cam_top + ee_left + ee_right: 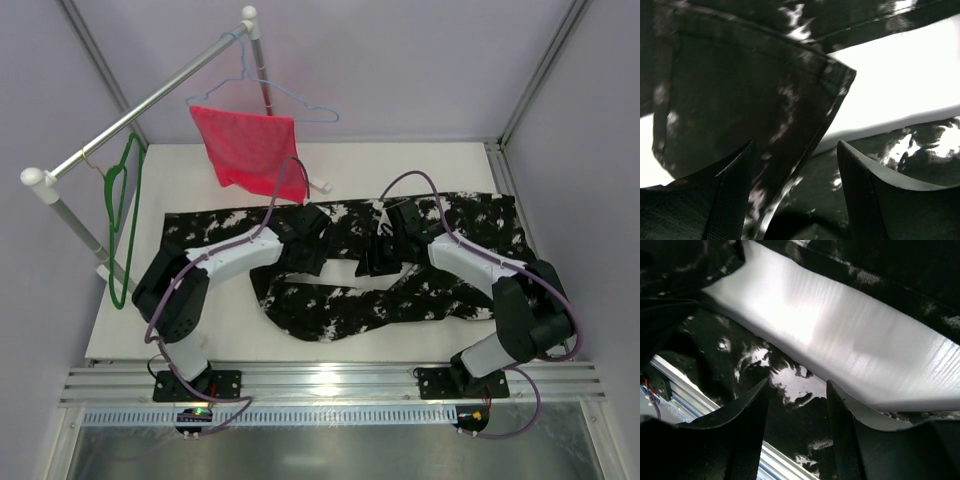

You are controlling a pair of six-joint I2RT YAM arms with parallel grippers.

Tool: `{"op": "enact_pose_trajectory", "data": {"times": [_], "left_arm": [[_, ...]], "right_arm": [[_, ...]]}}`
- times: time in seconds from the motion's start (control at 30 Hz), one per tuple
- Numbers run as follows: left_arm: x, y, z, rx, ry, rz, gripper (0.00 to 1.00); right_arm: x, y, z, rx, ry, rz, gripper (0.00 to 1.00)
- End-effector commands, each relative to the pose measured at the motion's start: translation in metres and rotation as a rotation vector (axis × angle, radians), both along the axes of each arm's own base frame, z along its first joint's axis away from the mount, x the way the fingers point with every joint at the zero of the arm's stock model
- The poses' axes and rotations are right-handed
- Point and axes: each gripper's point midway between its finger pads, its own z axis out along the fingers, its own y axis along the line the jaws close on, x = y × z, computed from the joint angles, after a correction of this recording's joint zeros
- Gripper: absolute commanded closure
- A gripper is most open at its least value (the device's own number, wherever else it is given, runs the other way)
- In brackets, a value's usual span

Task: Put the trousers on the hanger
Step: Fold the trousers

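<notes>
The black trousers (335, 300) with white splotches lie spread across the white table (190, 170), waist at the right, legs stretching toward the left. My left gripper (305, 238) is low over their left middle. In the left wrist view it (795, 145) is open, with a raised hemmed fold of the trousers (740, 90) running between the fingers. My right gripper (385, 238) is over the trousers' centre; in the right wrist view it (796, 382) is open and empty just above the fabric (790, 410). The green hanger (125, 215) hangs from the rail at far left.
A white rail (140, 108) slants across the back left on two posts. A pale blue wire hanger (290, 100) on it carries a red mesh cloth (255, 150). Grey walls close in both sides. A metal frame (330, 385) runs along the near edge.
</notes>
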Motion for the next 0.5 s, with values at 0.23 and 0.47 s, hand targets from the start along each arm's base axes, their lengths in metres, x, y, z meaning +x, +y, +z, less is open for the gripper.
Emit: {"op": "enact_pose_trajectory", "data": {"times": [0.23, 0.47], "left_arm": [[0.031, -0.019, -0.017, 0.090, -0.028, -0.028, 0.60], [0.039, 0.002, 0.058, 0.038, -0.163, 0.189, 0.99]], "right_arm": [[0.013, -0.003, 0.022, 0.015, -0.107, -0.062, 0.47], [0.015, 0.001, 0.025, 0.025, -0.128, -0.006, 0.45]]}}
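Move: The near trouser leg's hem edge runs between the open left fingers, about 2 cm ahead, 2 cm to the right and 4 cm below. Its corner is roughly 4 cm ahead and 3 cm right. The far leg lies across the table some 9 cm straight ahead, and the white gap's middle is 9 cm right, level with the hand. From the idle right hand, the hem edge is about 11 cm left, 2 cm ahead and 4 cm below. Dip the open left gripper about 3 cm onto the near leg's hem edge, easing some 2 cm forward and 2 cm right on the way down. Shut the fingers on the edge just short of its corner, then, already closing, come back up about 2.5 cm, still creeping slightly forward and now back to the left. ##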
